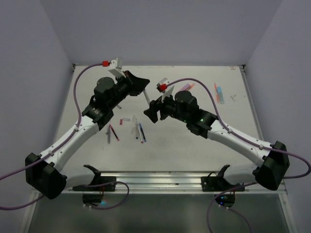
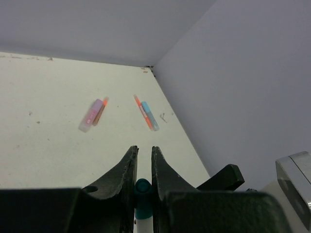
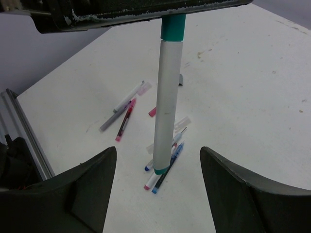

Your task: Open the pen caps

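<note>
My left gripper [image 2: 144,148] is shut on the teal cap [image 2: 143,193] of a white-bodied pen [image 1: 146,97]. That pen [image 3: 166,102] hangs straight down from the left fingers [image 3: 121,12], held above the table, its cap [image 3: 173,26] at the top. The pen's lower end sits between the wide-apart fingers of my right gripper [image 3: 158,151], which is open and touches nothing. On the table below lie several pens [image 3: 165,167], a grey pen [image 3: 120,109] and a dark red one [image 3: 125,120], with clear caps [image 3: 182,123] and a pink cap [image 3: 152,112] loose beside them.
More pens lie at the far right of the table: a pink-purple one [image 2: 92,115] and an orange and a blue one [image 2: 146,112]. Grey walls close in the table's back and sides. A metal rail [image 1: 155,180] runs along the near edge.
</note>
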Robot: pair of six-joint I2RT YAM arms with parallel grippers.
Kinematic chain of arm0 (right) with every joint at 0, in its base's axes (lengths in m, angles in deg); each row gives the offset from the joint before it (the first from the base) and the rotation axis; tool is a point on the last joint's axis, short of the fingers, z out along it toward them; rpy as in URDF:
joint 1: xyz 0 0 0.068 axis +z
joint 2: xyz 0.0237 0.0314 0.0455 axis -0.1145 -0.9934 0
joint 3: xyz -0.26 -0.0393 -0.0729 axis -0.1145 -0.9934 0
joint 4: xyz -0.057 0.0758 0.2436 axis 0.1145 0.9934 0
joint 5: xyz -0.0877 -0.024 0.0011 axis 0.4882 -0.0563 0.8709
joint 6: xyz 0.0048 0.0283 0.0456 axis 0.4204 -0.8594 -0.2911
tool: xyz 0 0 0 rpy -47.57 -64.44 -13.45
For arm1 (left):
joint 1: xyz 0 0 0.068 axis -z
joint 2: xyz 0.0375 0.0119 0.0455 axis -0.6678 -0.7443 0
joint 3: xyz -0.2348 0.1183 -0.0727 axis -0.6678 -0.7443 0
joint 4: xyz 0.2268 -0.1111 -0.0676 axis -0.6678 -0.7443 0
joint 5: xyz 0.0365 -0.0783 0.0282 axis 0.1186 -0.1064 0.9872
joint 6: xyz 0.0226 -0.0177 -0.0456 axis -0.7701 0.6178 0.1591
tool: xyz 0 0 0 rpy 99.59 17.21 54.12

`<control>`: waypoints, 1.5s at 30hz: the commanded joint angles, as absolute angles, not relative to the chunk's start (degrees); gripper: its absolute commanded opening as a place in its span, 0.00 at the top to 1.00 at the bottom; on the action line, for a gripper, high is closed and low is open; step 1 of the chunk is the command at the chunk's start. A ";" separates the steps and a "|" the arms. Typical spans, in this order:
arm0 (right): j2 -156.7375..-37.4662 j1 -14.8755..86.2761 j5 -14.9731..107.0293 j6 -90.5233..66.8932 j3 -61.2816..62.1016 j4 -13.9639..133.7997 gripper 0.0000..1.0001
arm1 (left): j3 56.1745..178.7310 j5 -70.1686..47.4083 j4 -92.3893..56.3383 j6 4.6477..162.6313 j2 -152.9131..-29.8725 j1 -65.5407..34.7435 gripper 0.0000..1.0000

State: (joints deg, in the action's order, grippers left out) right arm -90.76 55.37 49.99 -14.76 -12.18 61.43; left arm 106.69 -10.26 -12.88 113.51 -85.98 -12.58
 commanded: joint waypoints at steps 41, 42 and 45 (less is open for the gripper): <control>-93.63 55.26 52.70 -15.46 -11.85 54.49 1.00 | 97.75 -9.10 -1.59 113.98 -82.35 -10.79 0.48; -93.80 55.26 52.62 -15.46 -11.94 54.58 1.00 | 97.93 -8.66 -1.15 113.90 -82.08 -10.78 0.48; -94.24 55.26 51.83 -15.64 -12.21 55.10 1.00 | 98.28 -7.87 -0.71 113.28 -81.47 -10.79 0.48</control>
State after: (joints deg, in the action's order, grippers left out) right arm -94.41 55.04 51.65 -15.42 -12.22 57.10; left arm 97.88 -9.16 -4.99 114.45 -83.51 -11.05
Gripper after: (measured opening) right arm 0.183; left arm 0.524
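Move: The white pen, held by its teal cap in the left fingers, slants down and back to the right hand: its middle is roughly 4 cm ahead, 2 cm left and 3 cm above the right hand, about 4 cm back, 1 cm right and 4 cm below the left. From the right hand, a bunch of pens lies on the table some 3 cm ahead, 5 cm left and 27 cm below; a red cap is about 10 cm ahead, 15 cm left, equally low. The right fingers, open around the pen's lower end, pinch its white barrel as that hand eases forward about 2 cm and slightly down, then holds. Only then do the left fingers spread and let go of the teal cap; the left hand, which had settled about a centimetre down, dips some 2.5 cm farther along the cap and comes back up about half of that. ##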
